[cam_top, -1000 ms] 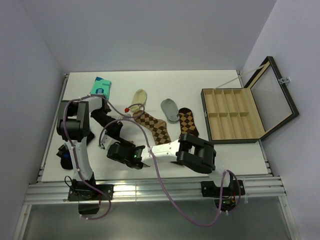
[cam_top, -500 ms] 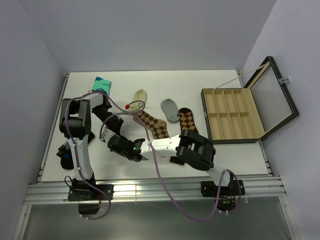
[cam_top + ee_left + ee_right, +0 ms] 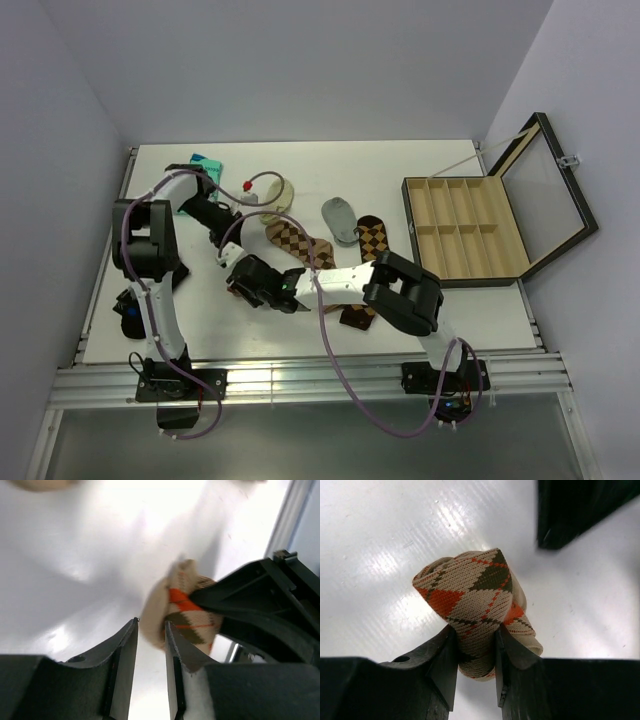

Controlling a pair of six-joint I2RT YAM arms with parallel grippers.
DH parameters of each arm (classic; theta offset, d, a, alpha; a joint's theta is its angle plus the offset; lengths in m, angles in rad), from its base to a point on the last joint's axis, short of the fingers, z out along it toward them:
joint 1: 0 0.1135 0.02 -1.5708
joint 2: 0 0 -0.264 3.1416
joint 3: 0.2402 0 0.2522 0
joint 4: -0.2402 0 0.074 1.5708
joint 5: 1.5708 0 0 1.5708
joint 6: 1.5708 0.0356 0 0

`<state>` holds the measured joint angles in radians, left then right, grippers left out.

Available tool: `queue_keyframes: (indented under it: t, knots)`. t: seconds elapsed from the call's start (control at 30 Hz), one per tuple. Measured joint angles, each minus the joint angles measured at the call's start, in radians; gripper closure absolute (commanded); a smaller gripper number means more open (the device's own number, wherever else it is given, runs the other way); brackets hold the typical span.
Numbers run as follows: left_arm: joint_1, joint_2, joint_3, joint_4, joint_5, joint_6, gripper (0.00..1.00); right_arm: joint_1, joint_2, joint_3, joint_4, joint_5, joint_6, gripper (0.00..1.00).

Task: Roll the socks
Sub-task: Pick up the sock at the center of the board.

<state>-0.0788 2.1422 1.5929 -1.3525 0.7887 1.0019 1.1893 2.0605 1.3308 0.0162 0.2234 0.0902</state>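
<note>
The sock with red-orange diamonds is rolled into a bundle, and my right gripper is shut on it just above the table. In the left wrist view the bundle sits just past my left gripper, whose jaws stand a narrow gap apart with nothing between them. In the top view the left gripper and right gripper meet left of centre, and the bundle is hidden there. The tan sock with dark brown diamonds and the dark brown sock with tan diamonds lie flat, the second partly under the right arm.
A grey sock and a cream sock lie behind the argyle ones. A teal item lies at the back left. An open compartment box stands at the right. A dark item lies beside the left arm's base.
The left gripper has moved away from the table's near edge, toward the middle, while the right gripper has stayed nearly in place with the rolled sock. The left arm has swung further back.
</note>
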Motion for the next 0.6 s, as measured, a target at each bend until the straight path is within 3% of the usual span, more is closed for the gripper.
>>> queue_keyframes:
  t: [0.33, 0.6]
  knots:
    - [0.114, -0.099, 0.025, 0.186, -0.001, -0.201, 0.7, -0.039, -0.04, -0.037, -0.008, -0.061, 0.104, 1.0]
    - [0.135, -0.148, 0.025, 0.272, -0.008, -0.302, 0.71, -0.067, -0.081, -0.043, -0.101, -0.061, 0.175, 1.0]
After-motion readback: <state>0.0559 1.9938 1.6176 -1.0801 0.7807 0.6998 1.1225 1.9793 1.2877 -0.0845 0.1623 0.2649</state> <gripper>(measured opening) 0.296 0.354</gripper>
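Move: The right hand already grips the rolled orange-patterned sock at its fingertips, low over the board. The open box, where it seems bound, lies roughly 54 cm to its right and 14 cm ahead; on the way the brown argyle sock lies about 16 cm right and 7 cm ahead, the dark checkered sock 30 cm right and 5 cm ahead. From the empty left hand the rolled sock is some 8 cm back, 2 cm right and 3 cm below. The right fingers keep their pinch on the rolled sock while the hand carries it about 3 cm to the right, towards the brown argyle sock and the box, turning slightly clockwise and staying low. The left hand, touching nothing, draws off forward, up and left by nearly 10 cm, away from the roll, swinging some 20 degrees counter-clockwise. ##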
